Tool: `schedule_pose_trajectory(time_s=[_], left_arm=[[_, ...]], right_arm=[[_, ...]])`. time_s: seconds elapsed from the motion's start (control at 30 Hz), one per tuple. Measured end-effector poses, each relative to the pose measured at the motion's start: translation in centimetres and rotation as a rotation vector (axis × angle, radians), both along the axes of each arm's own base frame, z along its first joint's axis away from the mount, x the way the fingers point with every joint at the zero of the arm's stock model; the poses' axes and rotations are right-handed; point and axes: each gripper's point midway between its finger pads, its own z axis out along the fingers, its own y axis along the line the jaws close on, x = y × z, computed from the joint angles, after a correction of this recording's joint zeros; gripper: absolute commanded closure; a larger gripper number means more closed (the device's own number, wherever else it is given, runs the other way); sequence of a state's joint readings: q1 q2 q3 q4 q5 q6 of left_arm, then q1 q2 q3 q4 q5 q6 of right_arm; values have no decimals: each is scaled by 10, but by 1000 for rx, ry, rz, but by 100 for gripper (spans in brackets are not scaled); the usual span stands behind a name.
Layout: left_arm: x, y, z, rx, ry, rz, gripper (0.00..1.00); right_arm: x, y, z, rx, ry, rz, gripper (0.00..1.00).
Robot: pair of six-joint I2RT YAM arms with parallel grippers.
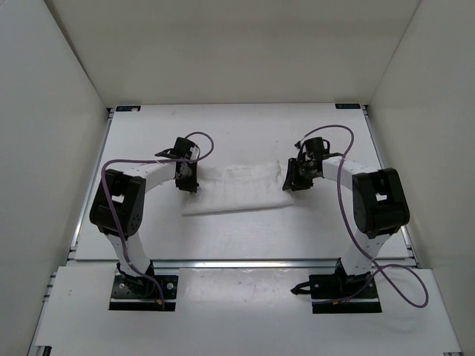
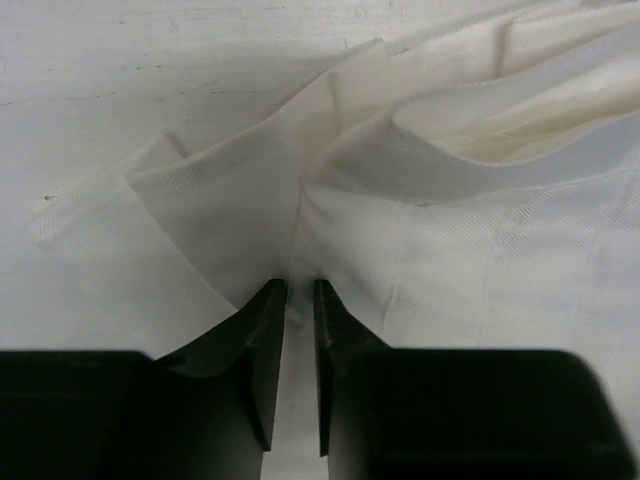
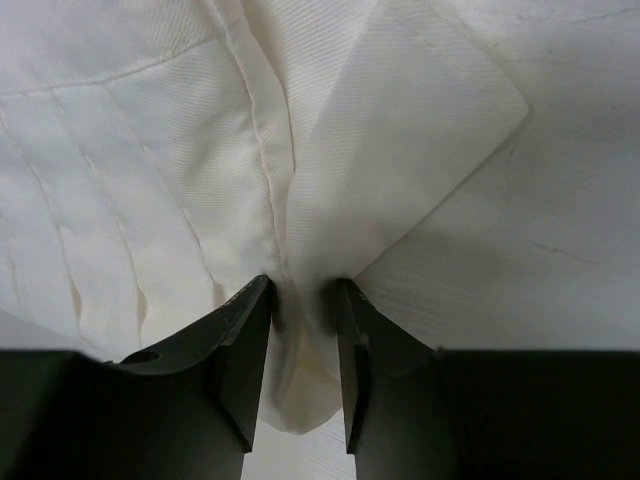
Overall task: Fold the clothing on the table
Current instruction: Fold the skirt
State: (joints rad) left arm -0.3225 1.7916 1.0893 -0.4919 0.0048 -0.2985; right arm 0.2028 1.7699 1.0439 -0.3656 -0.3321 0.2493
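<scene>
The white clothing (image 1: 237, 189) lies as a folded strip across the middle of the table (image 1: 223, 241). My left gripper (image 1: 187, 182) sits at its left end and my right gripper (image 1: 291, 182) at its right end. In the left wrist view the clothing (image 2: 450, 230) bunches in creases that run into my left gripper (image 2: 300, 286), whose jaws stand close together on a thin pinch of fabric. In the right wrist view a thicker fold of the clothing (image 3: 150, 150) is squeezed inside my right gripper (image 3: 303, 286), and its rounded edge hangs below the fingertips.
White upright walls (image 1: 59, 111) enclose the table on the left, back and right. Metal rails (image 1: 245, 262) run along the table's edges. Both arm bases (image 1: 145, 288) are bolted at the near edge, with purple cables looping over the arms.
</scene>
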Motion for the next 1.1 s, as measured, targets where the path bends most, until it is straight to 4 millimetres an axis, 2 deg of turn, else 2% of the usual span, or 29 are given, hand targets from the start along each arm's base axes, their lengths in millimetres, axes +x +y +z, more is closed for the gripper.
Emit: schedule_pose_trajectory(time_s=[0.03,0.1,0.13,0.27,0.37,0.53,0.67,0.77,0.83,0.93,1.1], left_arm=[[0,0,0,2,-1,-2,78],[2,0,-1,1,0,-1,84],[3,-1,-1,0,1,-1,87],[10,-7,-1,-9,3,-14,95],[16,-17,0,-14,-2,-34,98],[25,-48,-1,-52,-17,-85,100],[38,-82,0,-154,-23,-106,100],[47,-105,0,-228,-26,-118,100],[52,-120,1,-277,-27,-129,100],[55,-137,1,-346,-17,-141,100],[58,-151,2,-416,-5,-154,100]], right_arm=[[1,-1,-1,-9,-3,0,82],[0,-2,-4,-18,4,1,95],[1,-2,-5,-18,9,3,98],[12,-4,-5,-25,19,-5,100],[21,-7,4,-55,7,-3,100],[51,-12,44,-75,-69,8,100],[77,-5,89,-69,-166,37,100],[84,16,113,-55,-226,87,100],[79,40,121,-34,-247,142,100],[60,76,122,3,-232,228,100],[28,130,121,83,-204,341,100]])
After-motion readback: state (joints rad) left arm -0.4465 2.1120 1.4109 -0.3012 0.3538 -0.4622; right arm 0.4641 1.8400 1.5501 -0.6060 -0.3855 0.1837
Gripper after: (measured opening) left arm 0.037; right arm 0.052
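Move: Each gripper's partly closed fingers are already around a side of the flat skirt, midway along that edge. From the left hand, the skirt's middle is about 15 cm right and level, its near left corner some 10 cm back and 3 cm left. From the right hand, the middle is about 16 cm left and level, the near right corner some 7 cm back and 2 cm right. All lie at about fingertip height. Both pinch the skirt; left hand drags it rightward about 15 cm, right lifts it forward, then sweeps left. ##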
